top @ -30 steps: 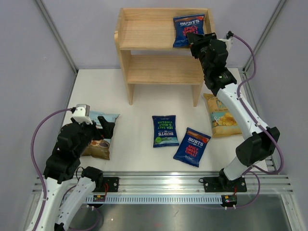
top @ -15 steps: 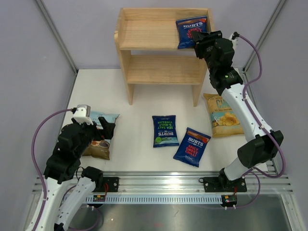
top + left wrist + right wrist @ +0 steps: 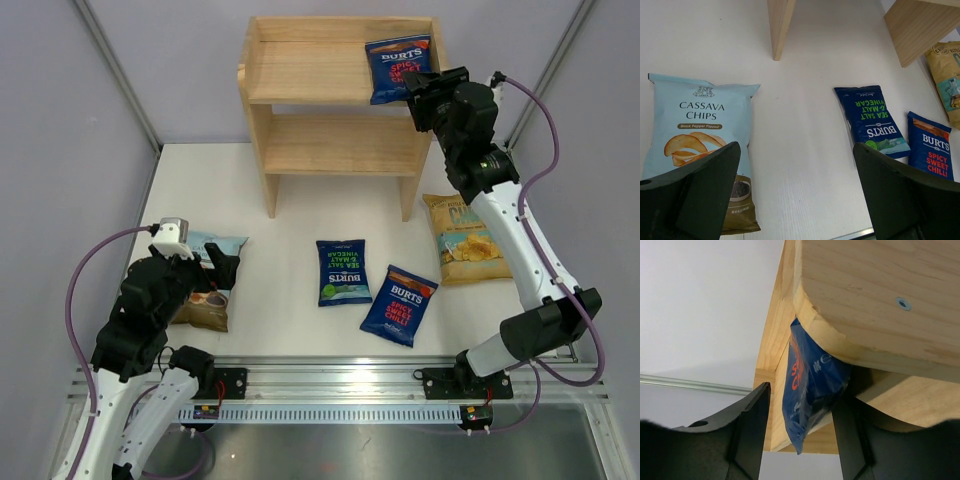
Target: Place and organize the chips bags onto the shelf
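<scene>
The wooden shelf stands at the back of the table. A dark-blue Burts bag with red lettering lies on the right end of its top tier, its lower end hanging over the front edge. My right gripper is at that edge, open. In the right wrist view the bag's corner hangs between the spread fingers, with a gap on the left side. The left gripper is wide open over bare table beside the pale blue cassava bag, holding nothing.
On the table lie a green-label Burts bag, a red-label Burts bag and a yellow bag by the shelf's right leg. The lower shelf tier holds nothing. Grey walls enclose the table.
My right gripper's jaws have spread and let go of the Burts bag, which now rests a little farther right and forward on the top tier. The left arm is still.
</scene>
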### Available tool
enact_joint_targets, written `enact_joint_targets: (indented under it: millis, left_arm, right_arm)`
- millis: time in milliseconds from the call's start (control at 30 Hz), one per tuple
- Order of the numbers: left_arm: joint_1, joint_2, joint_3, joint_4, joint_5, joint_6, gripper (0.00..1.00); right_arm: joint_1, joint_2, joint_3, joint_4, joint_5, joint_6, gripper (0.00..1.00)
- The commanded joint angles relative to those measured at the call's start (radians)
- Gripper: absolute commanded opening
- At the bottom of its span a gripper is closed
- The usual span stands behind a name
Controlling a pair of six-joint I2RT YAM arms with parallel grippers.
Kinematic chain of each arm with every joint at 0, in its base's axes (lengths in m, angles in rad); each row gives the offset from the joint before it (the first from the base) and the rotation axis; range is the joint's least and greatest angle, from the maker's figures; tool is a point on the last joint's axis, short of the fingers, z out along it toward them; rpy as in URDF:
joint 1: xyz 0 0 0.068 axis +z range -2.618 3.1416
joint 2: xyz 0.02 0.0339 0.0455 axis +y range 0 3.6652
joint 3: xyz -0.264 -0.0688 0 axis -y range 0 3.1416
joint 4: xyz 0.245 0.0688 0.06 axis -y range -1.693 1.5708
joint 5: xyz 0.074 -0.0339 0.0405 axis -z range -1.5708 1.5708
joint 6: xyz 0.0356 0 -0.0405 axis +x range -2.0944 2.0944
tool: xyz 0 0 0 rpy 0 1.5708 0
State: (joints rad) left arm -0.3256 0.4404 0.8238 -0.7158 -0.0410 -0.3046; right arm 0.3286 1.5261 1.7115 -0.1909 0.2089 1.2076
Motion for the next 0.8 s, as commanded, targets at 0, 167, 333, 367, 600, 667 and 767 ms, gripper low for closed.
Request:
enact_joint_targets:
  millis: [0,167,333,367,600,667,767]
  left_arm:
    - [-0.004,0.004,0.003,0.042,-0.014,0.022,0.99]
    - [-0.004,0.003,0.003,0.042,-0.013,0.022,0.99]
    - [-0.004,0.001,0.003,0.042,-0.013,0.022,0.99]
    - [-0.004,0.001,0.003,0.042,-0.013,0.022,0.99]
    - [-0.004,0.0,0.0,0.041,-0.016,0.022,0.99]
    - [-0.004,0.001,0.0,0.041,-0.017,0.022,0.99]
    - [-0.004,-0.002,-0.002,0.041,-0.019,0.022,0.99]
  right_arm:
    - [-0.008,-0.049,-0.039,-0.099,0.041,-0.036,0.58]
    - [-0.008,-0.083,-0.105,-0.05,0.03,-0.025,0.43]
    - [-0.008,-0.093,-0.135,-0.001,0.021,0.015,0.26]
    - [-0.008,-0.092,-0.141,0.008,0.023,0.021,0.25]
    - [-0.007,-0.061,-0.145,0.059,0.035,0.108,0.21]
    - [-0.008,-0.049,-0.139,0.065,0.041,0.122,0.2]
    - [-0.008,-0.037,-0.125,0.07,0.052,0.138,0.2]
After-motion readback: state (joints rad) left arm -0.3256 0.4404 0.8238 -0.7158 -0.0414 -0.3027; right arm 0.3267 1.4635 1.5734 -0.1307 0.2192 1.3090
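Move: Within the open right fingers' reach sits the near edge of the spicy sweet chilli bag on the upper shelf, the bag's middle about 5 cm ahead and 3 cm to the left, about level. The shelf's right side panel centres some 6 cm ahead and 6 cm right; the upper board's middle lies about 5 cm ahead, 15 cm left and 4 cm below. From the idle left hand the bag is roughly 32 cm ahead, 34 cm right and 21 cm up. Backing off about 1.5 cm and sinking about 2 cm from its place around the chilli bag's near edge, the right hand closes its fingers from over half open to nearly shut, the tips ending at the bag's near lower edge. Staying low, it then eases just under 1 cm forward towards the bag, rolling some 5 degrees so its left side rises. ##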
